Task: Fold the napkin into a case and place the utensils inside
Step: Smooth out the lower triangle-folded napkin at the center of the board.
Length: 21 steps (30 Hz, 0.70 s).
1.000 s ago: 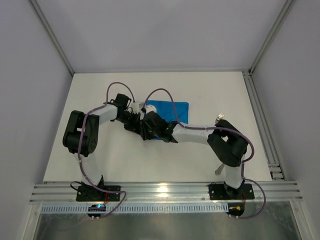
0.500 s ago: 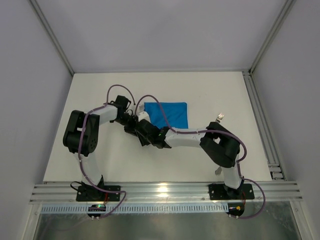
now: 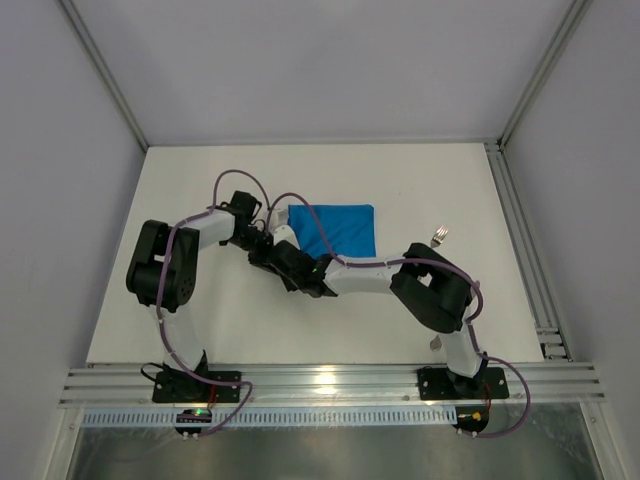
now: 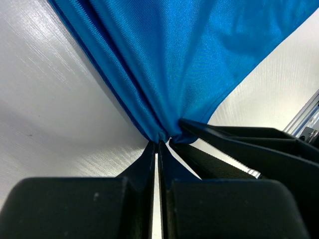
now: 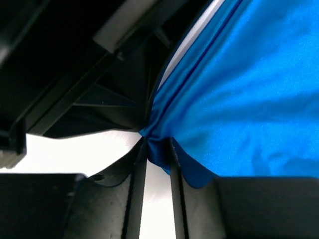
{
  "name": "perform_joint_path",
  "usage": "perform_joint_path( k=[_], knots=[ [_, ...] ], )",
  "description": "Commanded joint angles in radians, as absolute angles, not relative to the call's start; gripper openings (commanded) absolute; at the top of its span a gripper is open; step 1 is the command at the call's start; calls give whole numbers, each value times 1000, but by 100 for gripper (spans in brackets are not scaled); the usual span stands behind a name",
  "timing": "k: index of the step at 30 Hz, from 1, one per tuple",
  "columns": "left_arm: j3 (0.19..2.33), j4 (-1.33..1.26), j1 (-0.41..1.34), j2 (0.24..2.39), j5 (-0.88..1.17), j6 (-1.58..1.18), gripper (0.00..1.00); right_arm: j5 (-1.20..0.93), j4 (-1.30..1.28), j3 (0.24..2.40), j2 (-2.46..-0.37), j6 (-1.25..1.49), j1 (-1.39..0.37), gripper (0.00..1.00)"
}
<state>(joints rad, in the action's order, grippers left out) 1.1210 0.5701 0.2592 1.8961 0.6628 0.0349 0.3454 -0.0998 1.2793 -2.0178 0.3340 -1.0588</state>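
Note:
The bright blue napkin (image 3: 335, 228) lies flat on the white table, with its near-left corner drawn toward both grippers. My left gripper (image 3: 266, 248) is shut on that corner; in the left wrist view the cloth (image 4: 164, 64) fans out from the closed tips (image 4: 159, 142). My right gripper (image 3: 288, 264) sits right beside it, its narrow jaws pinching a bunched fold of the napkin (image 5: 239, 89) at the tips (image 5: 157, 145). A silver fork (image 3: 438, 236) lies to the right of the napkin. A second utensil (image 3: 435, 343) peeks out from under the right arm.
A metal rail (image 3: 525, 250) runs along the table's right edge. Grey walls enclose the back and both sides. The right arm's elbow (image 3: 430, 295) reaches across the middle of the table. The right gripper's fingers (image 4: 239, 149) show in the left wrist view.
The right gripper lowered at the corner beside the left gripper, and its jaws narrowed onto the cloth. The napkin's near edge now lies under the right arm.

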Motion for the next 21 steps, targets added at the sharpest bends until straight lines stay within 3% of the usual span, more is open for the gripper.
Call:
perform_joint_path(
  k=[1,5,21],
  knots=[
    [1104,588,255,1917,649,57,0,367,-113,1321,-2049,339,-1065,24],
    [1104,586,255,1916,650,57,0,353,-114,1324,-2040,342,-1065,4],
    [1104,614,244,1902,666,74,0,250,-52,1339,-1944,457,-1037,4]
  ],
)
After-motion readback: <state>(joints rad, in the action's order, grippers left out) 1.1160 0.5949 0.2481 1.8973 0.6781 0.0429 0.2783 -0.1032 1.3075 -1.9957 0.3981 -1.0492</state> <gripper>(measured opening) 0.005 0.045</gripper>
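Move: The napkin's near-left corner is right at both my hands. My left hand already pinches the edge there, and the corner lies between my right hand's half-open fingers, with the left fingertips about 1 cm ahead and 1 cm to the left of that hand. From my right hand, the napkin's middle is some 9 cm ahead and 11 cm to the right; the far-left corner is roughly 19 cm straight ahead. My right hand closes its fingers and pinches the corner beside my left fingertips, pauses, then draws the cloth up about 2 cm and nearly as far left, its wrist tipping by some 5 degrees. My left hand keeps its pinch and stays low, easing back barely half a centimetre. ##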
